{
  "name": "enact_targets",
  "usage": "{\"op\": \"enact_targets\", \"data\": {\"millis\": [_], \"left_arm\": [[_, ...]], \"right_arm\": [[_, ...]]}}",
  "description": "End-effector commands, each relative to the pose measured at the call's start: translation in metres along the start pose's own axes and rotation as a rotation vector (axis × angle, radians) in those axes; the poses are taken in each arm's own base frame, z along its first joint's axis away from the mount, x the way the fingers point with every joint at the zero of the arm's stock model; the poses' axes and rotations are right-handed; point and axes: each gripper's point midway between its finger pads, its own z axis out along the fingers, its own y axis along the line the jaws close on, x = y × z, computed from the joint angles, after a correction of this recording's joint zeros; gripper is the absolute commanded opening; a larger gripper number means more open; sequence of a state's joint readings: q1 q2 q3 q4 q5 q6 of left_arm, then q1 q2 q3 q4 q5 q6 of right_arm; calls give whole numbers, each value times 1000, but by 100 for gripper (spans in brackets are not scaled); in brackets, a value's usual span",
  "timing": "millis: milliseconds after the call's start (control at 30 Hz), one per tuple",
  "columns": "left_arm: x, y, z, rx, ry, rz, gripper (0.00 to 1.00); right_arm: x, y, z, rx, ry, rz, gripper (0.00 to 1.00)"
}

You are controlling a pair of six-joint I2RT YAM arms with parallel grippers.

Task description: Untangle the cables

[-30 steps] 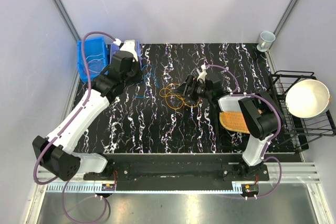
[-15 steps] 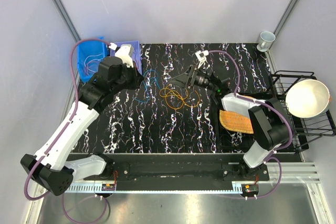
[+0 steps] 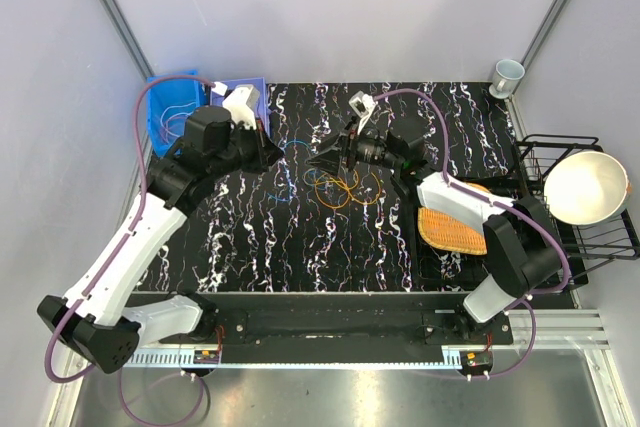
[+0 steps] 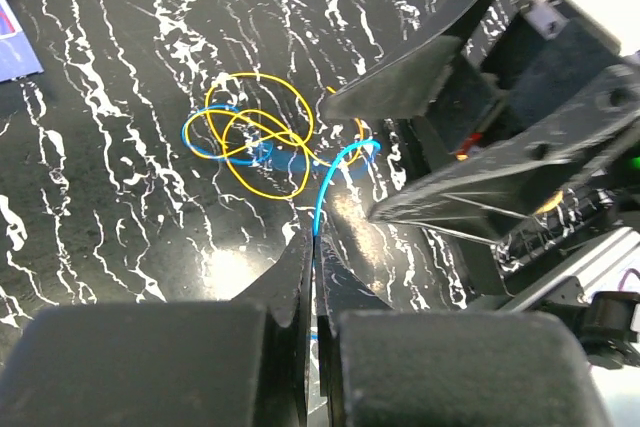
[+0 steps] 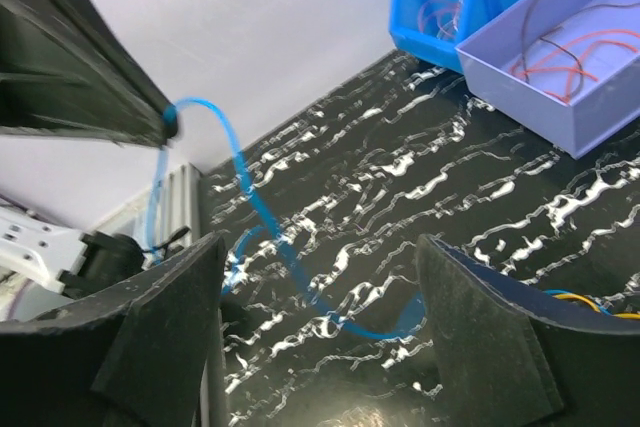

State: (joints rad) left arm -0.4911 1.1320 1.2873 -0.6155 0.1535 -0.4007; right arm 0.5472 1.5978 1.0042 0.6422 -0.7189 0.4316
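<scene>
My left gripper (image 4: pixel 313 237) (image 3: pixel 278 154) is shut on a blue cable (image 4: pixel 328 172), which arcs up from the jaws toward the tangle. That cable's other loop (image 4: pixel 203 137) lies entwined with yellow cable loops (image 4: pixel 262 137) on the black marbled table. From above, the orange and yellow cables (image 3: pixel 338 188) lie in the middle of the table. My right gripper (image 5: pixel 320 247) (image 3: pixel 323 159) is open just right of the left one, with the blue cable (image 5: pixel 290 267) hanging between its fingers without touching them. The left gripper's tip (image 5: pixel 110 77) shows at the upper left of the right wrist view.
A blue bin (image 3: pixel 165 119) and a lavender bin (image 5: pixel 560 67) holding red and orange wires stand at the back left. A woven orange mat (image 3: pixel 447 230), a black wire rack (image 3: pixel 600 239) with a white bowl (image 3: pixel 585 187) and a cup (image 3: pixel 507 75) are on the right.
My right gripper has swung left and back from over the orange tangle toward the left gripper, narrowing slightly. The left arm has shifted, its gripper now pointing right with the blue cable.
</scene>
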Motion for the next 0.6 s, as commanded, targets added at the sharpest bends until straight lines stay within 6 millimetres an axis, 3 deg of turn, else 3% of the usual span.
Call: {"op": "enact_targets", "data": {"millis": [0,200,367,567], "left_arm": [[-29,-26,-22,90,-78,5,0],[-35,-31,-26,103,-90,10,0],[-34,-30,-24,99,-83,2,0],[-38,-32,-27,102,-97,3,0]], "right_arm": [[-19,4,3,14,-28,-101,79],[-14,8,7,4,-24,-95,65],[-13,15,12,-18,-27,-86,61],[-8,10,12,2,-34,-68,45]]}}
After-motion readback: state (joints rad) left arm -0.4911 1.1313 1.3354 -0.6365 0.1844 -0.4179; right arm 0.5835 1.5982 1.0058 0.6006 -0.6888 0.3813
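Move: The blue cable, still pinched in the shut left fingertips, arches across to the open right fingers: the stretch between them lies about 1 cm ahead, 1 cm left and 2 cm below the right hand point. From the left hand that stretch is some 5 cm ahead, 5 cm right and 6 cm below. The yellow-and-blue cable pile sits roughly 5 cm ahead, 5 cm right and 25 cm below the right hand; the purple bin about 20 cm ahead, 16 cm left, 23 cm below. Keeping its pinch on the blue cable, the left hand rises about 2 cm and then holds. The right hand, its fingers pointing left and straddling the same cable, closes them from wide to half open; it settles about 1 cm lower, then eases about 1 cm left and slightly back. Whether either right finger touches the cable can't be seen. ##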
